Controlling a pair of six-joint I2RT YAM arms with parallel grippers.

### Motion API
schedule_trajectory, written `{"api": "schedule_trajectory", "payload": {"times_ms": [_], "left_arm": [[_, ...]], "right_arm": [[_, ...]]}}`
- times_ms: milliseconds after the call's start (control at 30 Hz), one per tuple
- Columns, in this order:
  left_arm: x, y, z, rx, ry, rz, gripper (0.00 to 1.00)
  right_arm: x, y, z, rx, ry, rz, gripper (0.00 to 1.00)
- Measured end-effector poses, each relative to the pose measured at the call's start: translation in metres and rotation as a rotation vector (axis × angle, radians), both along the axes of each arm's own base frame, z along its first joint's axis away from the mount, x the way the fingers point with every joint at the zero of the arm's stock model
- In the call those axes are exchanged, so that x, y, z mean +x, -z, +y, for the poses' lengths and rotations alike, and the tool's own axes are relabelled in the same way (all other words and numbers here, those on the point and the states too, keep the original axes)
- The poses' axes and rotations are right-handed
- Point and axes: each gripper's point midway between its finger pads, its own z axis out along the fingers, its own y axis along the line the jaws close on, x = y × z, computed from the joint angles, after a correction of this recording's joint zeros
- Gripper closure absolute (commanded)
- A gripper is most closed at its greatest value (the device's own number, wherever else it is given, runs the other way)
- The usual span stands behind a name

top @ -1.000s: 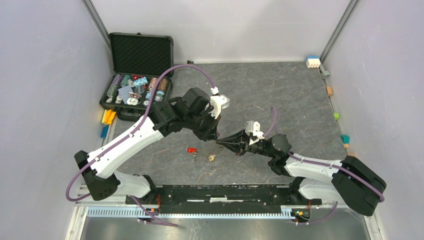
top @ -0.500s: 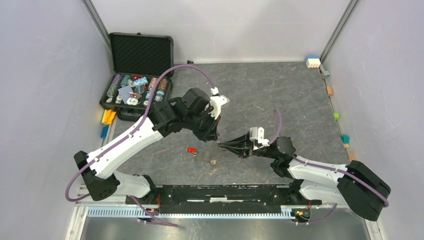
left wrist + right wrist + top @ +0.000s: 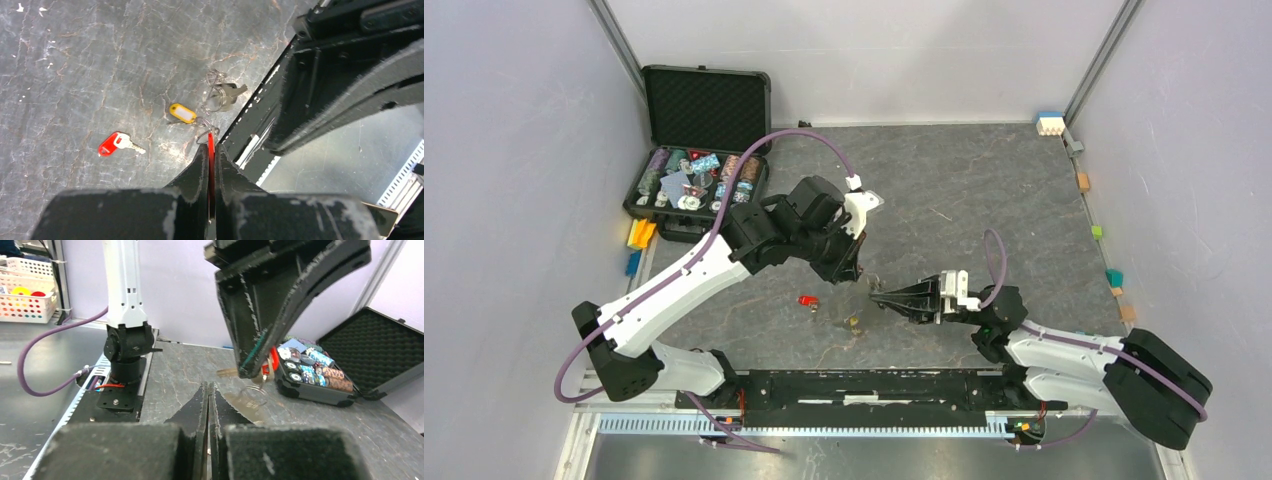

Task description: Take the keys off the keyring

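Note:
My left gripper (image 3: 856, 275) (image 3: 210, 150) is shut on a red-headed key (image 3: 211, 145) held above the table. A silver keyring (image 3: 206, 136) (image 3: 254, 390) hangs from that key at the fingertips. The right wrist view shows the same key (image 3: 272, 357) in the left fingers (image 3: 255, 347). A loose red key (image 3: 806, 300) (image 3: 116, 144) lies on the table; a yellow tag (image 3: 182, 113) and a silver key with rings (image 3: 852, 322) (image 3: 225, 95) hang from the keyring. My right gripper (image 3: 876, 293) (image 3: 208, 390) is shut with nothing visible between its fingers, just right of the left gripper.
An open black case of poker chips (image 3: 699, 160) stands at the back left. Small coloured blocks line the right wall (image 3: 1096, 232) and the left edge (image 3: 639, 235). The arms' black base rail (image 3: 864, 385) runs along the near edge.
My right arm has drawn back to the right and toward the near edge, away from the left gripper. The left arm holds its place with the red key.

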Motion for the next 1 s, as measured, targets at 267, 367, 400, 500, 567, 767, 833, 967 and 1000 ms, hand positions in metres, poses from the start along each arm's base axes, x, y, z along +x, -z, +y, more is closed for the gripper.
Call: {"api": "schedule_trajectory", "payload": {"times_ms": [267,367,400,500,567,767,833,967,1000], "left_arm": [[0.008,0.000,0.004,0.013,-0.030,-0.023,0.98],[0.008,0.000,0.004,0.013,-0.031,-0.024,0.98],[0.008,0.000,0.004,0.013,-0.031,-0.024,0.98],[0.008,0.000,0.004,0.013,-0.031,-0.024,0.98],[0.008,0.000,0.004,0.013,-0.031,-0.024,0.98],[0.008,0.000,0.004,0.013,-0.031,-0.024,0.98],[0.008,0.000,0.004,0.013,-0.031,-0.023,0.98],[0.008,0.000,0.004,0.013,-0.031,-0.024,0.98],[0.008,0.000,0.004,0.013,-0.030,-0.023,0.98]], "right_arm": [[0.000,0.015,0.001,-0.068,0.003,-0.013,0.90],[0.005,0.028,0.004,-0.123,0.015,0.006,0.89],[0.006,0.031,0.005,-0.138,0.020,0.015,0.85],[0.013,0.033,0.007,-0.156,0.040,0.036,0.80],[0.018,0.036,0.009,-0.164,0.058,0.054,0.77],[0.021,0.035,0.011,-0.143,0.059,0.093,0.74],[0.021,0.026,0.011,-0.108,0.057,0.087,0.74],[0.019,0.009,0.010,-0.040,0.050,0.071,0.73],[0.019,0.006,0.010,-0.026,0.048,0.070,0.73]]}}
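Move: The large keyring hangs in the air from the left fingers, its middle about 2 cm ahead of the empty right fingertips, 3 cm left and 5 cm lower. Its yellow tag hangs about 1 cm ahead, 5 cm left and 13 cm below the right hand; a loose red-tagged key lies on the table roughly 4 cm ahead, 14 cm left and 24 cm down. From the left hand, the keyring's middle is about 6 cm straight down and 1 cm back. The left hand keeps its pinch on the red tag and its ring, easing under 1 cm forward. The right hand makes no clear new contact: it dips about 4 cm beside the hanging keyring while edging 2 cm forward and 1 cm left, opening its shut fingers to about a quarter. It then rises 3 cm almost straight up, tips still open towards the keyring. ##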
